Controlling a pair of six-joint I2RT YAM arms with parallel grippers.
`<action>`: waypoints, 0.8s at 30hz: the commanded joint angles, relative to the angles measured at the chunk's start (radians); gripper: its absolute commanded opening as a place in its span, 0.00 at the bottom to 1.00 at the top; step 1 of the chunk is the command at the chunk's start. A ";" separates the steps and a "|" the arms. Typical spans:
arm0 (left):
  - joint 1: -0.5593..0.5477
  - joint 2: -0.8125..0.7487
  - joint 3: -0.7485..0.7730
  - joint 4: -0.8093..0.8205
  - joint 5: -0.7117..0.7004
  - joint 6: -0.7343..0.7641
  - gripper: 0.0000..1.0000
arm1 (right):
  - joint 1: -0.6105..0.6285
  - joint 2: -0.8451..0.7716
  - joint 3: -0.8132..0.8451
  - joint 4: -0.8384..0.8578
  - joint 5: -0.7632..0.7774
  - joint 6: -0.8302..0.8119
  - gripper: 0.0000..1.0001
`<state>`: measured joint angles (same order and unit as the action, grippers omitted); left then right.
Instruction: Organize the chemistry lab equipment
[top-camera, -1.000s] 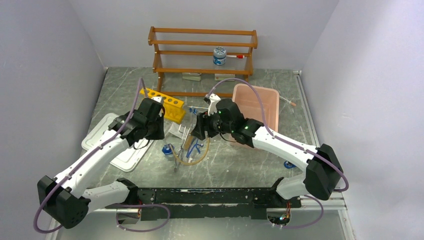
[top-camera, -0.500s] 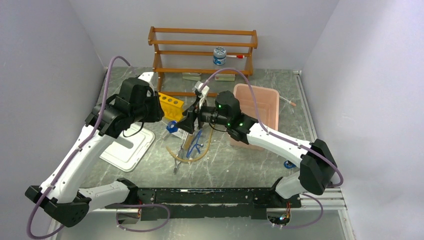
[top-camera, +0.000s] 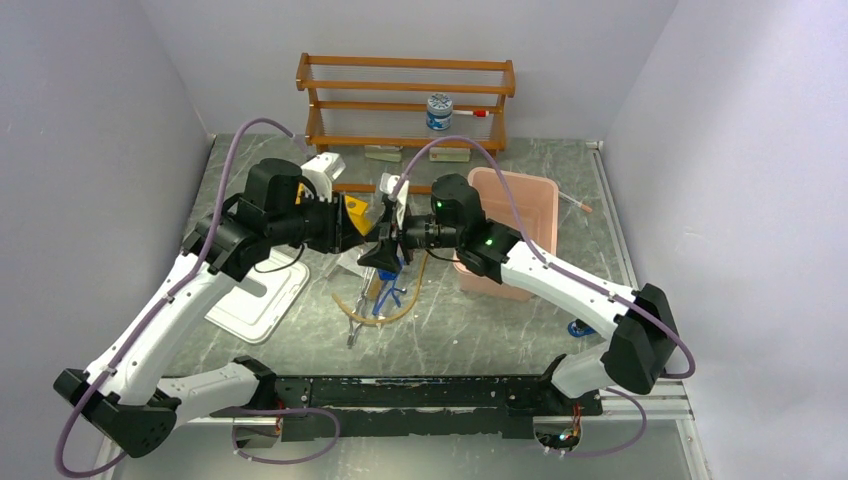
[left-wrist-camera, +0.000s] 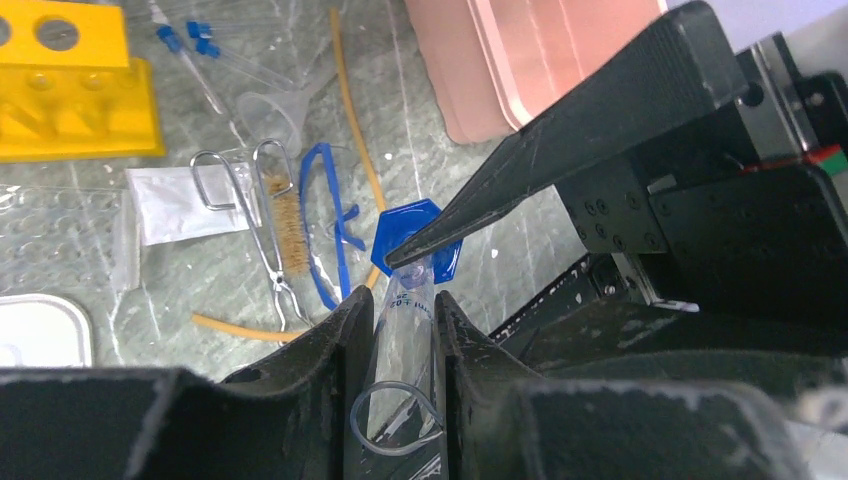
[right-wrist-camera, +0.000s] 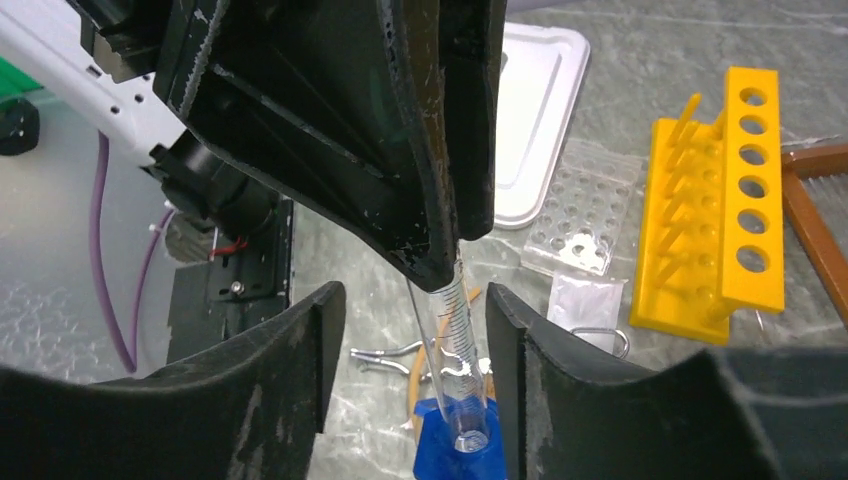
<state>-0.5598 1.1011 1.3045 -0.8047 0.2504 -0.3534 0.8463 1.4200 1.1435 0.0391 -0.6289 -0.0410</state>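
Note:
My left gripper (left-wrist-camera: 400, 325) is shut on a clear graduated cylinder (left-wrist-camera: 405, 335) with a blue hexagonal base (left-wrist-camera: 415, 240), held above the table. My right gripper (right-wrist-camera: 412, 300) is open, its jaws on either side of the cylinder (right-wrist-camera: 455, 330) near the blue base (right-wrist-camera: 450, 455); one fingertip (left-wrist-camera: 410, 250) touches the base. Both grippers meet mid-table in the top view, left gripper (top-camera: 362, 238), right gripper (top-camera: 385, 250). The yellow rack (top-camera: 352, 212) lies behind them. Tan hose (left-wrist-camera: 355, 130), metal tongs (left-wrist-camera: 265, 230), blue safety glasses and blue-capped tubes (left-wrist-camera: 200, 50) lie on the table below.
A pink bin (top-camera: 520, 215) stands to the right and a white tray (top-camera: 255, 305) to the left. A wooden shelf (top-camera: 405, 100) at the back holds a white-lidded jar (top-camera: 439, 112). A clear well plate (right-wrist-camera: 590, 210) and a funnel (left-wrist-camera: 275, 115) lie near the rack.
The left arm rose and swung right to meet the right gripper. The blue-based cylinder left the table and is now up between both grippers.

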 joint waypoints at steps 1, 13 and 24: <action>-0.006 -0.031 -0.036 0.077 0.116 0.047 0.23 | -0.009 0.005 0.037 -0.104 -0.043 -0.067 0.53; -0.006 -0.034 -0.037 0.078 0.131 0.051 0.22 | -0.016 0.021 0.045 -0.146 -0.038 -0.104 0.43; -0.003 -0.008 0.014 0.120 0.052 -0.038 0.73 | -0.045 0.023 0.065 -0.158 -0.040 -0.097 0.11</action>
<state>-0.5602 1.0828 1.2663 -0.7517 0.3435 -0.3367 0.8188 1.4532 1.1942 -0.1337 -0.6792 -0.1482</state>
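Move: The graduated cylinder, base down, is held near its mouth by the left fingers, its middle about 5 cm below that hand. The right hand's open fingers are already around its body, the middle about 1 cm lower and 1 cm to the left. From the right hand the yellow rack stands roughly 17 cm ahead, 10 cm left; the scissor clamp some 3 cm ahead, 1 cm left; the pink bin 10 cm ahead, 24 cm right; all 20-27 cm below. The right hand sinks about 2 cm and pinches the cylinder below the left fingers, which then open. ##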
